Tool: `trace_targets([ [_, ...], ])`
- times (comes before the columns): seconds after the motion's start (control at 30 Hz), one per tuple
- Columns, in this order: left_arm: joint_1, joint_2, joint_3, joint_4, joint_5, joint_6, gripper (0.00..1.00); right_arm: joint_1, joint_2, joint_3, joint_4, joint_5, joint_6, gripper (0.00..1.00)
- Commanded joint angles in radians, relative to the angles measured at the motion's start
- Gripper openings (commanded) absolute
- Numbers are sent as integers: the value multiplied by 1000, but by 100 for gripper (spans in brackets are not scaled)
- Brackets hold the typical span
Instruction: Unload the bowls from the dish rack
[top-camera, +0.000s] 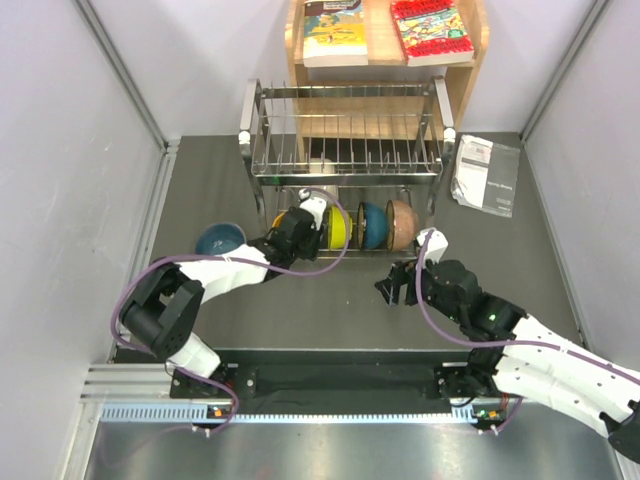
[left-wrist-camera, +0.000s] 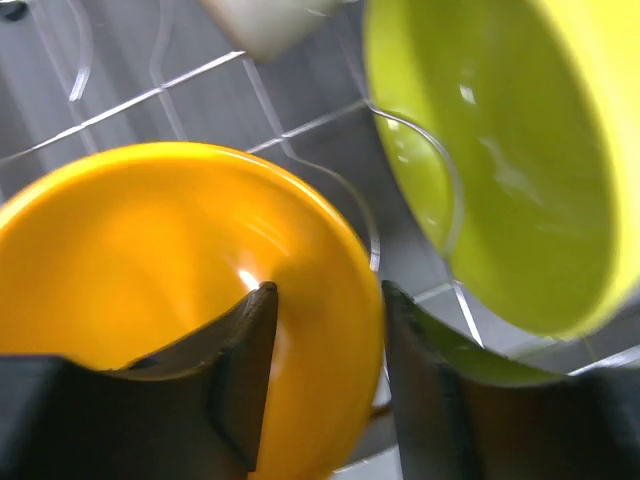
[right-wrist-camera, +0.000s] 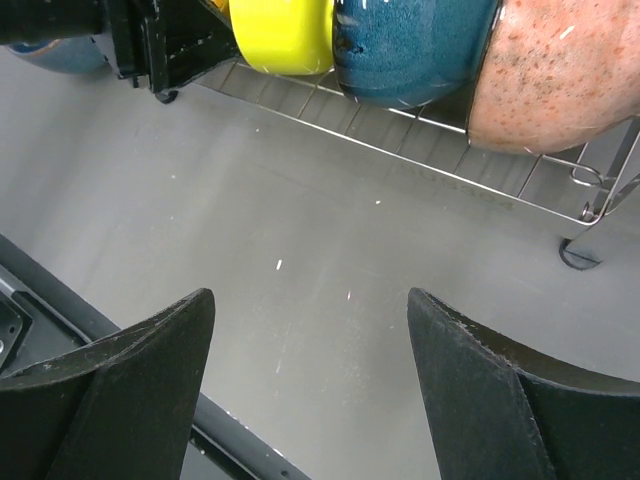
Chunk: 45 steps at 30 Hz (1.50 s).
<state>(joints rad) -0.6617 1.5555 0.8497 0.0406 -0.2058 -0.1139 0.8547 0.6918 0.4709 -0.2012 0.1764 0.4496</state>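
Observation:
The silver wire dish rack (top-camera: 345, 150) stands at the back centre. Its lower tier holds an orange bowl (top-camera: 284, 219), a lime-yellow bowl (top-camera: 336, 228), a teal-blue bowl (top-camera: 373, 225) and a speckled pinkish-tan bowl (top-camera: 403, 224), all on edge. My left gripper (top-camera: 299, 226) is at the orange bowl (left-wrist-camera: 150, 290). In the left wrist view one finger (left-wrist-camera: 240, 370) lies inside the bowl and the other outside, closing (left-wrist-camera: 325, 290) on its rim, with the lime-yellow bowl (left-wrist-camera: 500, 150) beside it. My right gripper (top-camera: 400, 283) is open and empty (right-wrist-camera: 310, 300) over the table in front of the rack.
A blue bowl (top-camera: 220, 239) sits on the table left of the rack. A wooden shelf with books (top-camera: 385, 35) stands behind the rack. A paper sheet (top-camera: 487, 175) lies at the right. A cream-white object (left-wrist-camera: 265, 25) shows above the orange bowl.

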Motion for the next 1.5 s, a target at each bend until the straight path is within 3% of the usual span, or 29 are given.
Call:
trace_targets([
  [0.0,-1,5,23,7,-115,-17,44,3,-20,-6,40,21,9,78],
  [0.33,-3,-28,8,58,-101,-15,9,1,-11,-8,42,18,11,78],
  [0.53,-7,-43,18,53,-75,-7,0,0,-15,0,39,32,12,78],
  [1.13,-55,-334,-72,35,69,-63,0,-2,-41,32,22,48,21,78],
  [1.47,-78,-474,-70,-134,181,-96,0,-2,-77,34,9,61,28,78],
])
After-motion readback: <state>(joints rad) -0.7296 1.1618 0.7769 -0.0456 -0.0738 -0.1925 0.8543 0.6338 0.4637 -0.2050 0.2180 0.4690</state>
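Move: The orange bowl lies right at the open left fingers, which straddle its right-hand wall; its middle is about 5 cm to the left and 2 cm below. The lime bowl stands some 6 cm to the hand's right and 1 cm ahead, the blue rack bowl about 13 cm right and level with it, and the white cup roughly 10 cm ahead. From the idle right hand the orange bowl is about 16 cm ahead, 21 cm left and 9 cm lower. The left fingers close on the orange bowl's right-hand rim, one pad inside the bowl and one outside in the gap before the lime bowl, while the hand eases some 2 cm forward and 2–3 cm up, then pauses briefly with the rim pinched. Keeping that grip, it draws the bowl up and back out of the lower rack towards the robot, climbing about 7 cm more and coming back 7–8 cm, the wrist rolling some 15 degrees so that its left side dips. ##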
